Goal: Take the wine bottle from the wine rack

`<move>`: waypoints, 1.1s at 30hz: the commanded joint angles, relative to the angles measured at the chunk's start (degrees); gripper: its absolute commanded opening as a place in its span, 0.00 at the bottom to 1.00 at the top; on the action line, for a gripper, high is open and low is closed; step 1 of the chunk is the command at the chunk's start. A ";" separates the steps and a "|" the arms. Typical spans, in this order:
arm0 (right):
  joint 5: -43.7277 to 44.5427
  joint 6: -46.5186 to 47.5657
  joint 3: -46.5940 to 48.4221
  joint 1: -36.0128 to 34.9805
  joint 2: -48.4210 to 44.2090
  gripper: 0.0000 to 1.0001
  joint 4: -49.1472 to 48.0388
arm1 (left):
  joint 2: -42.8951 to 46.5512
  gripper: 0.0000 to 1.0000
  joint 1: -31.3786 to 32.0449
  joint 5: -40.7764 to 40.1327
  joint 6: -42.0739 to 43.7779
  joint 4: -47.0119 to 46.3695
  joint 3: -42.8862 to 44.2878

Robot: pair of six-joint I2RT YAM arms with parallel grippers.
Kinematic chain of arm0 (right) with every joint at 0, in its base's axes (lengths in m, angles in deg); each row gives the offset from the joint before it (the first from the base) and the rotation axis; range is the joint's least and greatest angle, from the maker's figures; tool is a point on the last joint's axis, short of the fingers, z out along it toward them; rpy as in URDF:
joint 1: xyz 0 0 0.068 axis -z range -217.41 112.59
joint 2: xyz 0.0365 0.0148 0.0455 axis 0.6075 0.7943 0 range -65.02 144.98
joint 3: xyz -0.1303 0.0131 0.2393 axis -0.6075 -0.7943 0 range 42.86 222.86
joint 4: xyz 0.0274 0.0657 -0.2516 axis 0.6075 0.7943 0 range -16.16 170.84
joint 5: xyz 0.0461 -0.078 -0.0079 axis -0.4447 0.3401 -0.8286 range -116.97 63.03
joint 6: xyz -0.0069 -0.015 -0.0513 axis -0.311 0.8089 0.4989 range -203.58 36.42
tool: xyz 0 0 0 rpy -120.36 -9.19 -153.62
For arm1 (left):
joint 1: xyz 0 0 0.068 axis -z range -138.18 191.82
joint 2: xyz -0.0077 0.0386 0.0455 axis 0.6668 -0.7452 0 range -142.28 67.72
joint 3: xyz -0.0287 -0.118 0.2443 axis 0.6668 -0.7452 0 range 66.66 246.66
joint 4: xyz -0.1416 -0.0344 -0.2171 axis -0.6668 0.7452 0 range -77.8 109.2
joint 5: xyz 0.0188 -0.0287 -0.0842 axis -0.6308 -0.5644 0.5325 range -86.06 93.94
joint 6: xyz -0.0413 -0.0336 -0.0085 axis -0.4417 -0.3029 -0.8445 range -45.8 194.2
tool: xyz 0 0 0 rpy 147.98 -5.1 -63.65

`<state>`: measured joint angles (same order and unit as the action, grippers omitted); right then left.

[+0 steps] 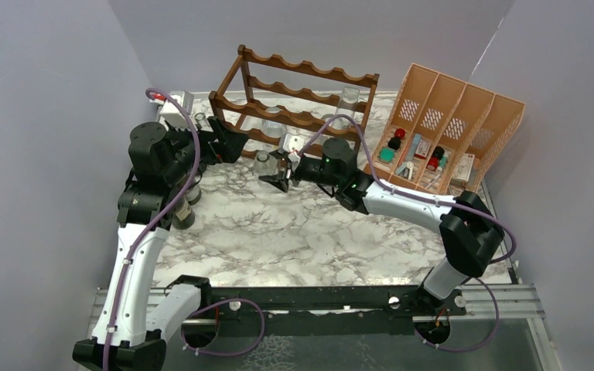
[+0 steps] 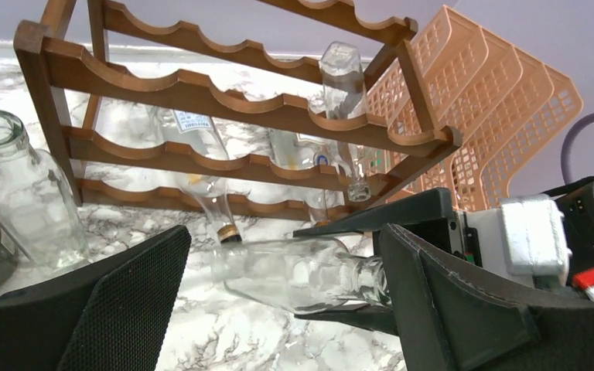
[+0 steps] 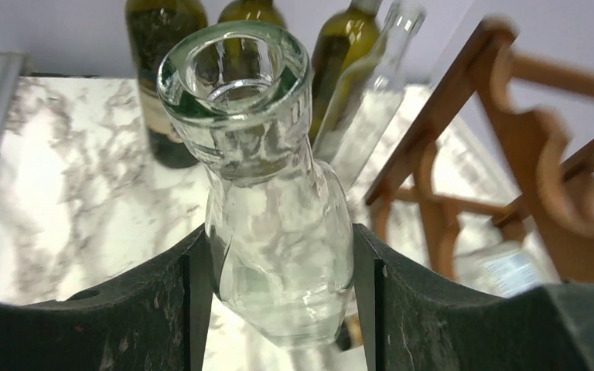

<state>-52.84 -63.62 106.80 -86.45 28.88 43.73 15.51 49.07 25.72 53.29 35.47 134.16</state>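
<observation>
The dark brown wine rack [image 1: 302,93] stands at the back of the table and still has several clear bottles [image 2: 201,151] lying in it. My right gripper [image 1: 280,178] is shut on a clear glass wine bottle [image 1: 264,164], held just in front of the rack's lower left end and above the marble top. In the right wrist view the bottle [image 3: 274,224] sits between both fingers [image 3: 162,309], mouth towards the camera. My left gripper [image 1: 238,144] is open and empty beside the rack's left post. In its own view [image 2: 282,251] the held bottle [image 2: 294,270] lies between its spread fingers without touching them.
A peach-orange divided organiser [image 1: 452,124] with small items stands right of the rack. Dark green bottles [image 3: 162,46] and a clear one [image 2: 15,185] stand at the table's left side near my left arm. The white block at the back left is part of my left arm's wrist. Grey walls enclose the table.
</observation>
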 commanded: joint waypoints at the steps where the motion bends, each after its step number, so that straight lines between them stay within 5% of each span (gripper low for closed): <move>1: -0.75 -13.71 -3.57 -0.27 -2.69 0.28 -2.74 | 0.81 0.99 0.23 0.64 1.13 0.28 -2.23; 15: 3.97 -23.93 -15.05 -0.26 -2.08 0.31 -10.42 | -0.76 0.98 0.27 7.10 -0.94 -1.91 -8.88; 28: 4.51 -19.66 -11.66 -0.27 -3.54 0.74 -0.71 | -0.09 0.98 0.31 9.07 -1.86 -4.17 -11.49; 31: 4.02 -19.26 -11.42 -0.27 -4.83 1.00 0.51 | 0.07 0.98 0.31 9.18 -1.86 -4.29 -11.74; 33: 3.91 -18.97 -11.21 -0.27 -5.92 1.00 1.78 | 0.09 0.98 0.31 9.64 -1.84 -4.37 -11.79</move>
<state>-49.15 -83.70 93.47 -86.45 26.26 42.68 14.62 49.09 33.18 51.90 33.00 122.95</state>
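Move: The glass bottle is already in my right fingers, neck leaning back towards me. It is bound for bare marble about 19 cm below that hand, 3 cm back and 3 cm right. From my right hand, the wine rack's middle lies some 15 cm ahead and 7 cm right, the nearest green bottle about 21 cm left and 3 cm back. From my open left hand, the glass bottle is roughly 8 cm right, 2 cm ahead and 11 cm below. My right hand lowers the glass bottle quickly by about 9 cm, drawing it a little back and right while rolling some 25 degrees to bring its neck upright. I hold still, then spread the fingers wide to let go. My left hand, still open, sinks about 8 cm towards that standing place, drifting slightly right and tipping its fingers down. ##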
